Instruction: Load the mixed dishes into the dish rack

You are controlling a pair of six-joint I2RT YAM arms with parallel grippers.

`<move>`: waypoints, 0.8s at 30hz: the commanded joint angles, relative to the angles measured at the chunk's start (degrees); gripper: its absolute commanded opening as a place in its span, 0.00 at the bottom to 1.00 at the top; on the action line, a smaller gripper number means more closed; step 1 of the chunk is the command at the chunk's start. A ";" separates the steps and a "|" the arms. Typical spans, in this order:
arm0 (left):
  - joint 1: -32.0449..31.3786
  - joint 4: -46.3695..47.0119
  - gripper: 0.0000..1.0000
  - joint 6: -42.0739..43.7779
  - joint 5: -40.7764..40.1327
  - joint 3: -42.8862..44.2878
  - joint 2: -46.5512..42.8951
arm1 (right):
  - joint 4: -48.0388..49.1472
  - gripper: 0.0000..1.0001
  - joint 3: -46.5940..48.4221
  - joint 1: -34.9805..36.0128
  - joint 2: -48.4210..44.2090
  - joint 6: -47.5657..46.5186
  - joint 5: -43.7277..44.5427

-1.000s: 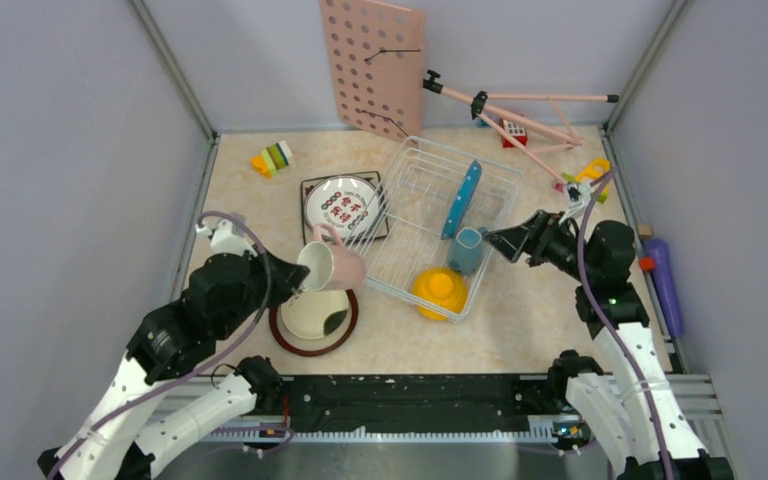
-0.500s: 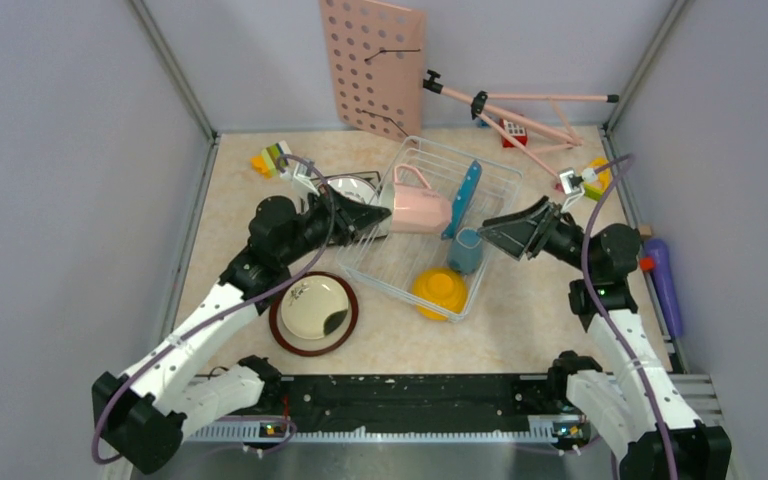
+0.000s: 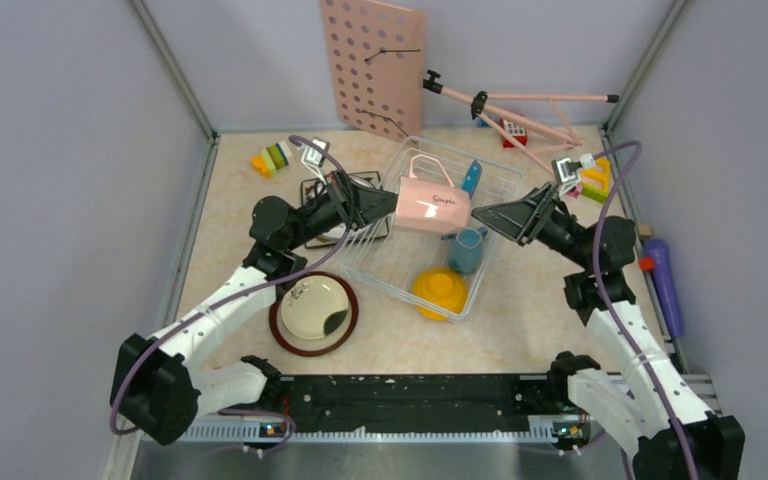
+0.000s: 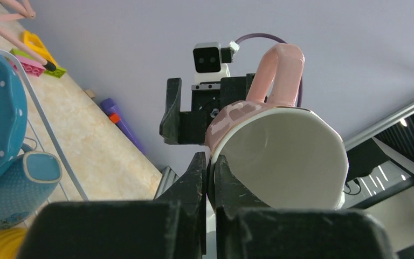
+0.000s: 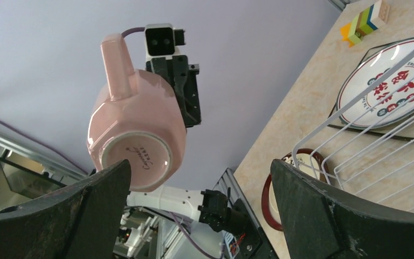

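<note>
My left gripper (image 3: 388, 203) is shut on the rim of the pink cup (image 3: 432, 202) and holds it on its side in the air above the white wire dish rack (image 3: 400, 262); the cup also shows in the left wrist view (image 4: 280, 151) and the right wrist view (image 5: 137, 132). My right gripper (image 3: 488, 213) is open and empty, facing the cup's base from the right. In the rack are the blue polka-dot plate (image 3: 471, 176) on edge, the blue-grey mug (image 3: 466, 250) and the yellow bowl (image 3: 438, 289). The white plate with characters (image 5: 385, 86) lies on the square plate left of the rack.
The cream plate (image 3: 314, 306) sits in the brown-rimmed plate (image 3: 282, 335) at the front left. A pink pegboard (image 3: 371, 66) and pink tripod (image 3: 510, 110) stand at the back. Toy blocks (image 3: 272, 158) lie at back left and back right (image 3: 594, 180). A purple object (image 3: 663, 283) lies at the right wall.
My left arm has carried the pink cup from over the brown-rimmed plate up and right to above the rack. My right gripper has risen and moved toward the cup.
</note>
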 commanded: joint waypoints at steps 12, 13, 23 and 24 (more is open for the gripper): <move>0.67 22.19 0.00 -10.46 1.99 2.91 7.50 | 17.07 0.99 2.72 6.27 4.07 6.94 2.50; 0.75 23.01 0.00 -11.10 1.81 2.72 7.85 | 18.53 0.99 2.28 6.33 4.01 7.70 3.00; 0.98 27.28 0.00 -13.51 1.00 1.98 10.52 | 24.54 0.99 0.27 6.81 3.44 10.28 7.64; 0.99 27.36 0.00 -13.75 1.27 2.27 10.81 | 22.52 0.99 0.86 7.24 3.62 9.01 7.54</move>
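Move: The left hand holds the pink mug by its rim, the mug's middle about 6 cm to its right and 3 cm above, level fore and aft; the open right gripper waits 14 cm right, 3 cm lower, also level. From the right hand the mug lies about 8 cm left, 6 cm up, level fore and aft; the blue cup is 3 cm right, 8 cm back, the blue plate 1 cm right, 3 cm ahead, both 20-odd cm below. Right hand, still open, rises about 5 cm towards the mug's base; the left hand keeps its rim pinched. ##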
